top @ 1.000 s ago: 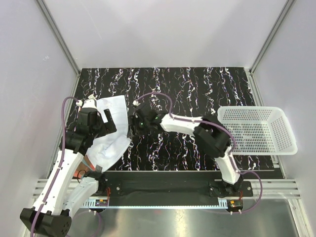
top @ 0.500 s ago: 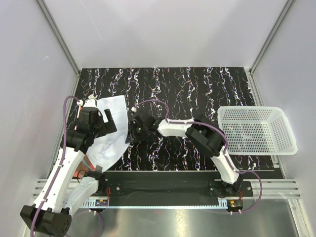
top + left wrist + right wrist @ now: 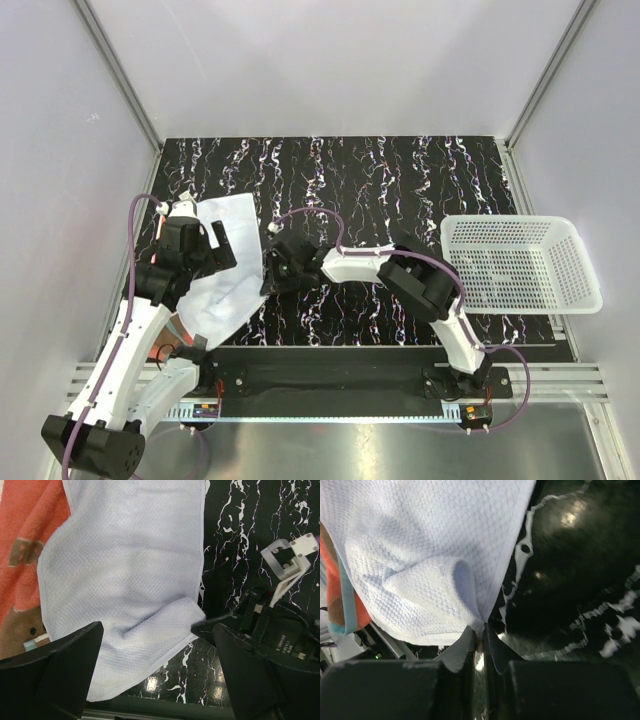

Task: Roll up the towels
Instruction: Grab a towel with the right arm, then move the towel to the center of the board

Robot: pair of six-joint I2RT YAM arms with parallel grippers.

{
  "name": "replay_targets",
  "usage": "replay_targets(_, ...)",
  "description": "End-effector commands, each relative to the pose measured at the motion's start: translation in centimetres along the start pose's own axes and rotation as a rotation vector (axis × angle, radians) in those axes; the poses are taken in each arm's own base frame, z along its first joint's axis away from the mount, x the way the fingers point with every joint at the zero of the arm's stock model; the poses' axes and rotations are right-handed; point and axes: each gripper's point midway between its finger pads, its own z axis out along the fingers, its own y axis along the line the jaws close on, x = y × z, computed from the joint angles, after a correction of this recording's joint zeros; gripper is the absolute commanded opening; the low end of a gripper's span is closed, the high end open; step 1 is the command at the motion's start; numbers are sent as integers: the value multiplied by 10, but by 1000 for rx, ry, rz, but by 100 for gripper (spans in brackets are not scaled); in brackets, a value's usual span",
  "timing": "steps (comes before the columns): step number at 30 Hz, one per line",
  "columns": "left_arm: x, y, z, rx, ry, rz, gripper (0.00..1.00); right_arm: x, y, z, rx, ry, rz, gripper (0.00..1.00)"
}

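Observation:
The white towel lies flat at the mat's left, partly over the orange towel, which shows at its near-left edge. My right gripper reaches across from the right and is shut on the white towel's right edge, which is pinched into a small raised fold. My left gripper hovers over the white towel with its fingers wide apart and nothing between them. The orange towel appears at the left of that view.
A white perforated basket stands at the mat's right edge. The black marbled mat stretches between the towels and the basket. The metal rail with the arm bases runs along the near edge.
My right gripper has closed on the white towel's right edge and shifted slightly toward the near side. The left arm has stayed put, still open.

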Motion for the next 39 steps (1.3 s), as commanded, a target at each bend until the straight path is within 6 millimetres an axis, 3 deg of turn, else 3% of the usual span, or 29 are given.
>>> replay_targets(1,-5,3,0,-20,-25,-6,99,-31,10,-47,67,-87,-50,9)
replay_targets(2,-5,3,0,-21,-27,-8,99,-47,17,-70,69,-136,-59,8)
replay_targets(3,-7,4,-1,-23,-33,-9,99,-52,15,-84,91,-149,-67,6)
replay_targets(4,-6,4,0,-27,-30,-10,99,-56,13,-112,135,-173,-80,5)
replay_targets(6,-7,4,-1,-28,-31,-11,99,-63,-1,-142,199,-199,-69,3)
replay_targets(10,-14,-1,-2,-19,-21,0,99,-46,-48,-211,354,-202,-12,2)
replay_targets(14,-34,-14,12,-9,-29,1,99,-26,-93,-250,458,-197,60,3)
replay_targets(16,-55,-27,17,11,-57,-11,99,-15,-112,-263,502,-195,93,4)
replay_targets(17,-55,-30,31,-5,-20,-3,99,-12,-118,-266,516,-194,98,5)
replay_targets(19,-75,-43,41,5,-33,-9,99,-3,-133,-275,572,-182,116,6)
replay_targets(21,-74,-51,71,-12,32,6,99,5,-144,-280,618,-158,127,6)
replay_targets(24,-90,-72,110,7,63,41,99,10,-152,-283,646,-143,133,6)
replay_targets(25,-107,-83,118,35,36,66,99,11,-154,-281,647,-136,136,6)
replay_targets(26,-101,-87,143,25,79,86,99,11,-154,-281,647,-134,138,6)
replay_targets(28,-102,-94,163,25,117,105,99,13,-154,-276,634,-121,143,6)
replay_targets(29,-108,-104,182,37,135,110,99,13,-154,-275,628,-118,146,6)
replay_targets(34,-116,-154,222,198,139,180,97,18,-156,-264,603,-95,162,5)
replay_targets(35,-107,-162,234,213,159,198,97,20,-156,-262,601,-89,162,5)
replay_targets(36,-117,-171,238,233,133,207,97,20,-156,-260,598,-83,162,4)
replay_targets(37,-107,-172,253,229,159,222,97,22,-157,-259,598,-75,165,4)
replay_targets(39,-112,-182,261,251,150,226,96,24,-158,-256,593,-62,166,4)
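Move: The right hand already pinches the white towel's near right corner, with the towel's middle about 10 cm left and 5 cm farther out. That corner is bound for bare table roughly 30 cm to its right; the basket's middle is some 60 cm right, 6 cm ahead. From the left hand, all about 17 cm down, the towel's far right corner is 23 cm ahead and 8 right, the pinched corner level and 11 right, the orange towel level and 10 left. Keeping its pinch on the white towel's corner, the right hand sweeps about 30 cm right towards the basket, rising some 16 cm, then sinking 10, while rolling left side down and turning clockwise. Meanwhile the left hand, after a pause, reaches forward nearly 30 cm, sinking about 9 and edging right towards the towel's far end, fingers open. ##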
